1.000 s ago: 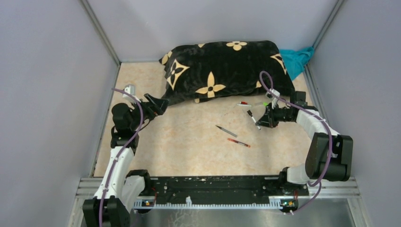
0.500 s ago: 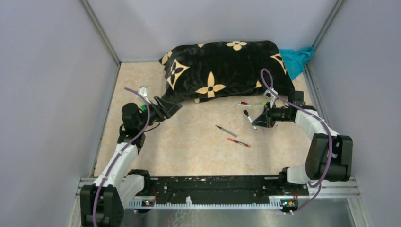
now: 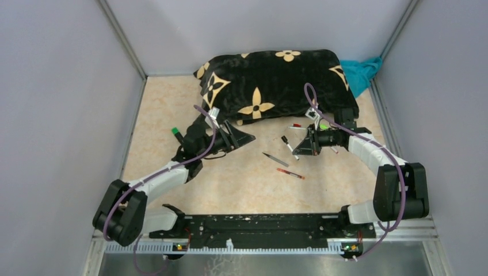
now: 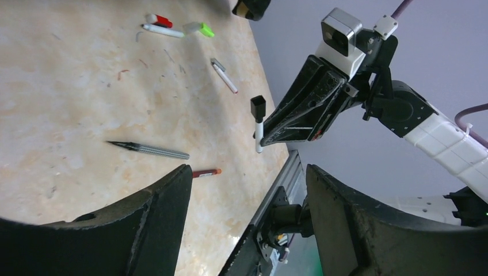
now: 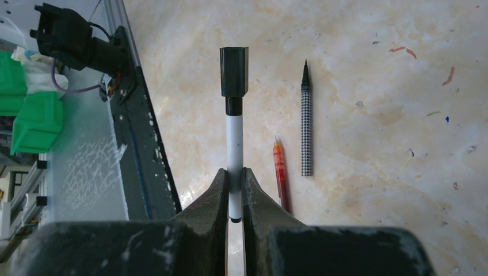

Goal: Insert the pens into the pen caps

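My right gripper (image 5: pixel 234 175) is shut on a white pen (image 5: pixel 234 144) whose far end carries a black cap (image 5: pixel 234 79). It holds the pen above the table, pointing at the left arm. From above, this gripper (image 3: pixel 299 147) is right of centre and the held pen (image 3: pixel 286 144) sticks out to its left. My left gripper (image 4: pixel 247 172) is open with nothing between its fingers, and it faces the held pen (image 4: pixel 258 129). A grey pen (image 5: pixel 307 126) and a red pen (image 5: pixel 280 172) lie on the table below. Further back lie a red-capped white pen (image 4: pixel 158 26), a green cap (image 4: pixel 199 28) and another white pen (image 4: pixel 223 75).
A black cushion with tan flowers (image 3: pixel 270 86) fills the back of the table, with a teal cloth (image 3: pixel 362 72) beside it. A black marker with a green end (image 3: pixel 176 134) lies at the left. Grey walls close in both sides. A metal rail (image 3: pixel 259 227) runs along the near edge.
My left arm swung from the left side towards the centre, leaving the green-ended marker on the table, and its jaws narrowed a little. The right gripper carried its pen to the left.
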Action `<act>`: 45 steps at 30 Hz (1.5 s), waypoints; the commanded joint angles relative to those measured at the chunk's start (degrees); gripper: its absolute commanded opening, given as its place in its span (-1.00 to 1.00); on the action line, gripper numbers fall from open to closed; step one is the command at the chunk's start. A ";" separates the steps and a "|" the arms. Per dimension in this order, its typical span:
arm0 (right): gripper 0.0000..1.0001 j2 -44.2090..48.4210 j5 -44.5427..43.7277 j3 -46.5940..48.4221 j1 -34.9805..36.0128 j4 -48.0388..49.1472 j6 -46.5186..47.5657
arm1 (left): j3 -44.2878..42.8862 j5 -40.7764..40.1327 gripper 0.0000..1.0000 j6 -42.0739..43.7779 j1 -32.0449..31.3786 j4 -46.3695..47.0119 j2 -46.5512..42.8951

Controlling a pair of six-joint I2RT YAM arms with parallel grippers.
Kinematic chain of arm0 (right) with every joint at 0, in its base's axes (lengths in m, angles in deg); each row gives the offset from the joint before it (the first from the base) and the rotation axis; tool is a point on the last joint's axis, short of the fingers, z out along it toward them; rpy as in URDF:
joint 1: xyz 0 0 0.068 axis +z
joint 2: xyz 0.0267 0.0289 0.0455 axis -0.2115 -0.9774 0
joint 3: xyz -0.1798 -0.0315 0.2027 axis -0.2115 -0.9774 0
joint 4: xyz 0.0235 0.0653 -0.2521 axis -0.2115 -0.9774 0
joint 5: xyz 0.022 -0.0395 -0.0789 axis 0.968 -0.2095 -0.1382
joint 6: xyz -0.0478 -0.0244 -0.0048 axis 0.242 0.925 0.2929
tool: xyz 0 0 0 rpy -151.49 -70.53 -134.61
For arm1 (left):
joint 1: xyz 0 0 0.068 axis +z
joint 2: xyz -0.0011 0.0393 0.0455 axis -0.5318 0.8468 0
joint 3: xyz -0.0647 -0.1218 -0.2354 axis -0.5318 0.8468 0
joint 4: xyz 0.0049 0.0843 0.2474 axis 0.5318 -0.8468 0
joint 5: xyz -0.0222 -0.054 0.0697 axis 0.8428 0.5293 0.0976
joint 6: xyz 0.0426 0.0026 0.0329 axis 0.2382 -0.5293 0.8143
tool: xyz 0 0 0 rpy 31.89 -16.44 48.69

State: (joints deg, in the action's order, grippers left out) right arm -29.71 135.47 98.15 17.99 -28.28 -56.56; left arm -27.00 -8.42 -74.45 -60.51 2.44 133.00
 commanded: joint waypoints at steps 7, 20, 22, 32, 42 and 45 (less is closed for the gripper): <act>-1.00 1.55 3.26 4.19 3.26 5.11 -5.84 | -9.19 -7.67 0.51 -4.81 -10.80 7.56 12.66; -1.00 1.51 2.75 4.67 4.95 4.67 -5.18 | -18.52 -12.36 0.10 -4.62 -15.53 0.08 20.52; -1.00 1.56 2.43 4.76 5.05 4.76 -5.34 | -19.39 -12.03 0.04 -4.57 -15.80 -0.97 21.19; -1.00 1.50 1.55 5.14 5.36 4.99 -5.82 | -21.34 -11.19 -0.54 -4.48 -16.88 -2.85 23.40; -0.13 2.33 1.69 5.88 5.52 1.04 -2.75 | -18.00 -10.70 -1.00 -1.03 -16.80 3.13 21.38; 0.09 2.93 1.09 6.00 5.39 -0.78 -0.80 | -16.77 -11.46 -1.00 2.47 -16.42 1.33 19.25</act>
State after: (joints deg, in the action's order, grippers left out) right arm -29.68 135.97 101.14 22.71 -27.23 -60.74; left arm -45.71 -19.85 -76.83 -77.01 2.48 155.26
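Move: The black cap end of the white pen held upright in the right hand is about 15 cm to the left hand's right, 1 cm ahead and some 3 cm lower. On the table, about 18 cm below the left hand, the grey pen lies some 13 cm right and 2 cm back, the red pen 20 cm right and 10 cm back. From the right hand the cap end is roughly 5 cm left, 4 cm ahead and 4 cm up. Rightward about 12 cm, fast and then slowing, the left hand comes over the grey pen to the white pen's cap end, its open fingers narrowing on the way and then shutting on the black cap. The right hand, still holding the barrel, shifts some 2.5 cm left and 2 cm up to meet it, waits there, then opens about halfway and lets the barrel go. ##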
